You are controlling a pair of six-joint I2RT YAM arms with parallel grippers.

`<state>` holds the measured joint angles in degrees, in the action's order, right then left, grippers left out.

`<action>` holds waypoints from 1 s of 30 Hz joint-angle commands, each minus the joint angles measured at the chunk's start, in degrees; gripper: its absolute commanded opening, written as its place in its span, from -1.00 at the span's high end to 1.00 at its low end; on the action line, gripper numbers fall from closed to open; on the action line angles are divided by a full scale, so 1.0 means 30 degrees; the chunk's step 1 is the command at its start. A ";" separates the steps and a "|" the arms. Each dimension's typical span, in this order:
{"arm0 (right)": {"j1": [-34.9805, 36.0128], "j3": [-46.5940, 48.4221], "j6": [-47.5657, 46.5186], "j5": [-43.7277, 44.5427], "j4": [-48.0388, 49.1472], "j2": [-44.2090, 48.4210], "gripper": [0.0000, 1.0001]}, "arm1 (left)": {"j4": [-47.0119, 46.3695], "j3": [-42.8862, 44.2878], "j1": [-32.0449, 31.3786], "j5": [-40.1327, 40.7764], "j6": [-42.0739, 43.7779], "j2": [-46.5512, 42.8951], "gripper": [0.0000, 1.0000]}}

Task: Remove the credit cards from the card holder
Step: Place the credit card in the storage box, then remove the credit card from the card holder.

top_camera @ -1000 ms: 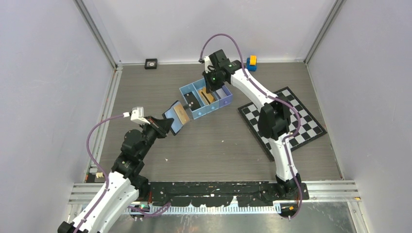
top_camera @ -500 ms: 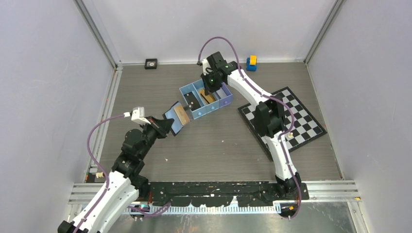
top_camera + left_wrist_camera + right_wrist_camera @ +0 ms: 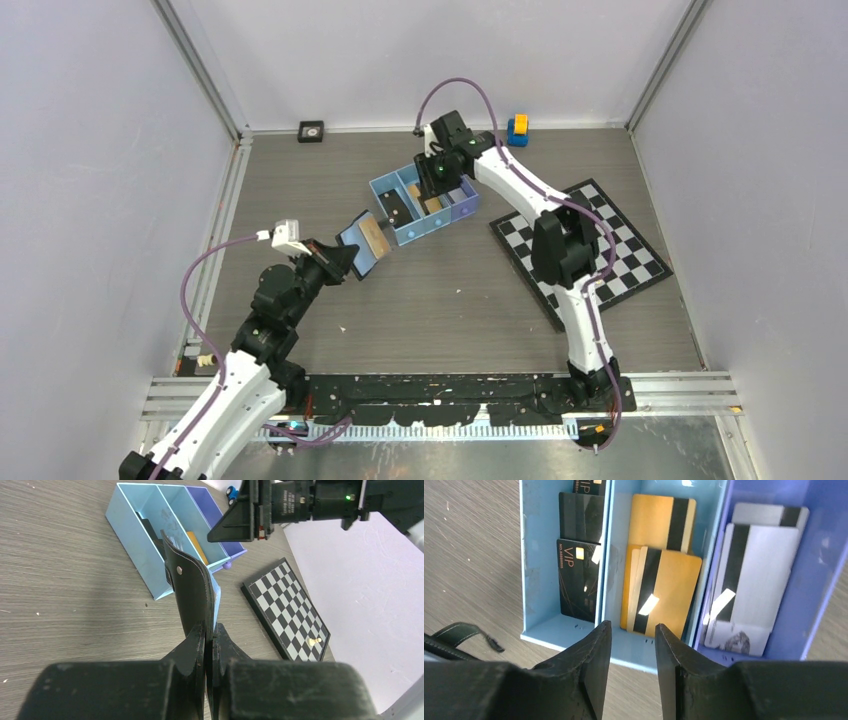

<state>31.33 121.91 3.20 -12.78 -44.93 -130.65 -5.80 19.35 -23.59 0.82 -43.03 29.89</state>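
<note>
My left gripper (image 3: 210, 630) is shut on the bottom edge of the black card holder (image 3: 192, 592), holding it upright above the table. From above, the card holder (image 3: 352, 240) hangs open with an orange-gold credit card (image 3: 374, 237) showing on its pale blue inside. My right gripper (image 3: 631, 626) is open with nothing between its fingers, hovering over the middle compartment of the blue tray (image 3: 569, 635). Gold credit cards (image 3: 664, 592) lie in the tray's middle compartment, black VIP cards (image 3: 579, 575) in the left one, and silver cards (image 3: 749, 580) in the purple right one.
The tray (image 3: 385, 188) sits mid-table just beyond the card holder. A chequered board (image 3: 620, 250) with a pale pawn (image 3: 313, 641) lies to the right. A blue-and-yellow toy (image 3: 517, 128) and a small black square object (image 3: 311, 130) stand by the back wall.
My right gripper's jaws have come apart above the tray and its wrist has shifted slightly. The left arm and the card holder have stayed put.
</note>
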 commanded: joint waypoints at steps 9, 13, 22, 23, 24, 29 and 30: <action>0.0876 -0.9229 0.6322 0.4725 0.4935 0.9235 -0.09 | -0.3295 -0.0196 0.0043 -0.1944 -0.0308 0.1836 1.00; 0.0850 -1.3600 0.7446 0.4674 0.6079 1.2076 -0.21 | -0.4316 -0.0189 0.0028 -0.2991 -0.0509 0.2909 1.00; 0.0864 -2.4035 0.9434 0.2369 1.3852 1.8826 -0.68 | -0.8774 -0.0473 0.0013 -0.6293 -0.0685 0.5041 1.00; 0.0861 -2.4989 0.9499 0.2111 1.5212 1.9336 -0.69 | -0.9142 -0.0358 0.0013 -0.6665 -0.0702 0.5500 0.97; 0.0857 -2.6068 0.9746 0.2009 1.7506 2.0002 -0.70 | -0.9488 -0.0306 0.0013 -0.7016 -0.0763 0.5849 0.96; 0.0715 -2.9461 1.1578 0.1837 2.2319 2.1209 -0.74 | -1.1902 -0.0219 0.0010 -0.8968 -0.1304 0.7222 0.99; 0.0718 -2.9607 1.1610 0.0759 2.3057 2.1033 -0.74 | -1.2144 -0.0198 0.0013 -0.9197 -0.1391 0.7376 1.00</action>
<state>33.93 35.99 33.80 -5.43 5.52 -68.77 -30.46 17.65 -23.62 -20.43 -45.69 51.03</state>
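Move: The gold card, still in the opened card holder that the left gripper pinches, lies about 15 cm back, 10 cm left and 8 cm above the right hand, and some 4 cm ahead and 5 cm right of the left hand, level with it. The storage box's middle is right under the right hand, about 7 cm down, with the black cards 7 cm left and 2 cm back. From the left hand the box's middle is 19 cm ahead, 15 cm right and 17 cm down. Lift the empty right gripper some 7 cm out over the box, then sweep it back about 17 cm and to the right while sinking again, towards the gold card, rolling its left side up and opening the fingers wide. Meanwhile bring the left gripper to the right, dipping slightly and turning clockwise about 20 degrees, keeping its pinch on the card holder. ##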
